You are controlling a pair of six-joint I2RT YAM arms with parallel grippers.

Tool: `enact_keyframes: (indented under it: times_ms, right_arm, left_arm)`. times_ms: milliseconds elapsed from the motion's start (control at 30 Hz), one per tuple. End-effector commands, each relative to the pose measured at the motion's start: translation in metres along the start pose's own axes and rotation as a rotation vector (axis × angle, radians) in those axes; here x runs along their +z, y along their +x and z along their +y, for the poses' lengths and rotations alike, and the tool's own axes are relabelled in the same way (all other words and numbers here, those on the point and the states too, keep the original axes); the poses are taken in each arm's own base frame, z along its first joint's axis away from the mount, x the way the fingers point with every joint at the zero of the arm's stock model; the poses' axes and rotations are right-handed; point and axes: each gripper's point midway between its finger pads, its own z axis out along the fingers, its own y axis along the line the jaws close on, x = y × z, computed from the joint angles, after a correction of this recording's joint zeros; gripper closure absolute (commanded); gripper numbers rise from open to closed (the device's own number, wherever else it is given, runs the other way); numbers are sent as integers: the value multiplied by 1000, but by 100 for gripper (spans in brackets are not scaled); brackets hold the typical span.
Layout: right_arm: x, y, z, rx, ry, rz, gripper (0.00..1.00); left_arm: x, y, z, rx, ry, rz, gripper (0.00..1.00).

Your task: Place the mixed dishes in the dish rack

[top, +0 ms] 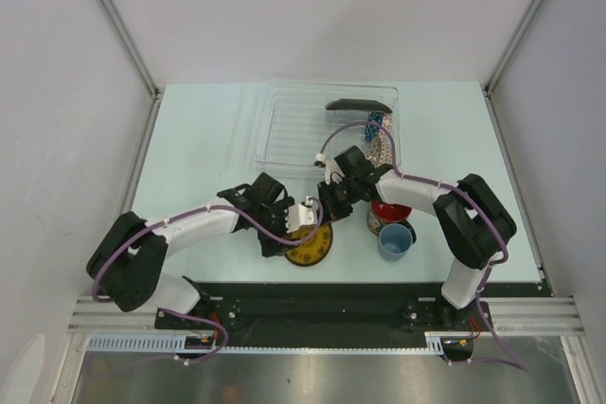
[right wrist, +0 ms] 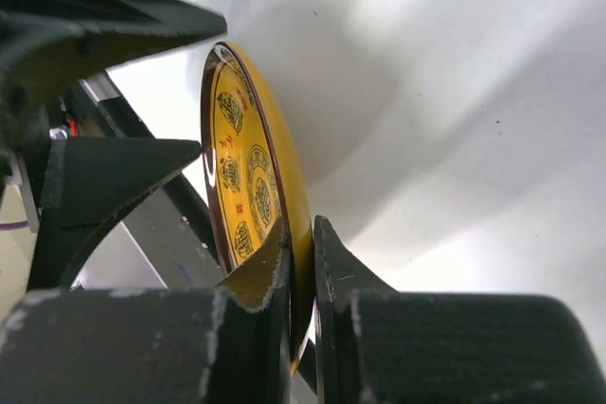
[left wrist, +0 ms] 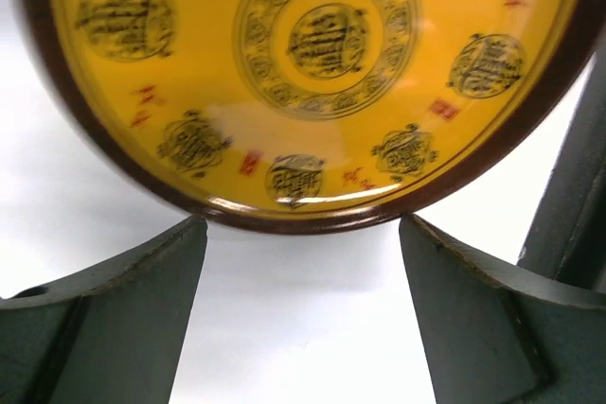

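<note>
The round yellow dark-rimmed plate (top: pixel 311 246) sits near the table's front edge. My right gripper (top: pixel 333 203) is shut on its rim, one finger on each face, as seen in the right wrist view (right wrist: pixel 300 231) with the plate (right wrist: pixel 248 172) edge-on. My left gripper (top: pixel 304 223) is open; in the left wrist view (left wrist: pixel 303 227) the plate's rim (left wrist: pixel 303 92) lies just past its fingertips, untouched. The clear dish rack (top: pixel 284 130) holds the black square plate (top: pixel 358 104), the blue mosaic bowl (top: pixel 376 122) and the pinkish patterned bowl (top: pixel 382 150). The red-inside cup (top: pixel 389 213) and the light blue cup (top: pixel 395 240) stand to the right.
Both cups stand close under my right forearm. White enclosure walls and metal posts bound the table. The black base rail (top: pixel 322 305) runs along the front edge, just below the plate.
</note>
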Motion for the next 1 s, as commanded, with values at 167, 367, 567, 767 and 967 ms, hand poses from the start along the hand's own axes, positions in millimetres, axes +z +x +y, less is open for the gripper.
enact_keyframes:
  times_ms: [167,367,567,767,967]
  right_arm:
    - [-55,-44,25,-200,33,-130,100]
    - [-85,-73,38,-331,85,-228,100]
    - [-173,-146,81,-625,246,-566,100]
    - [-259,-202,116,-1196,649,-844,100]
    - [-267,-234,74,-1418,1001,-692,100]
  left_arm:
    - [-116,-60,70,-108,-258,-189,12]
    - [-224,-74,97,-299,-363,-340,10]
    - [-278,-58,119,-512,-368,-438,11]
    - [-273,-46,140,-609,-363,-497,12]
    - [-267,-36,147,-654,-369,-533,12]
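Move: The yellow plate is already pinched at its rim in the right hand, and the empty dish rack space around the rack's middle lies about 21 cm straight ahead of that hand and a couple of centimetres lower. In the rack the black square plate stands some 26 cm ahead and 8 cm to the right, and the red mug is level with the hand, 14 cm right. From the left hand, the rack's middle is about 25 cm ahead and 11 cm right. The right hand keeps its pinch on the yellow plate's rim and carries the plate up about 30 cm, slowly at first and then fast, drifting some 12 cm forward to high above the rack's near edge while the wrist pitches up about 90 degrees, from fingers slanting down-left to nearly level and pointing forward-left. The left hand, fingers staying wide open, leaves the plate's left side, rising and going forward, then swinging left as it turns counter-clockwise, and ends well over to the left after dipping a few centimetres from its highest point. ##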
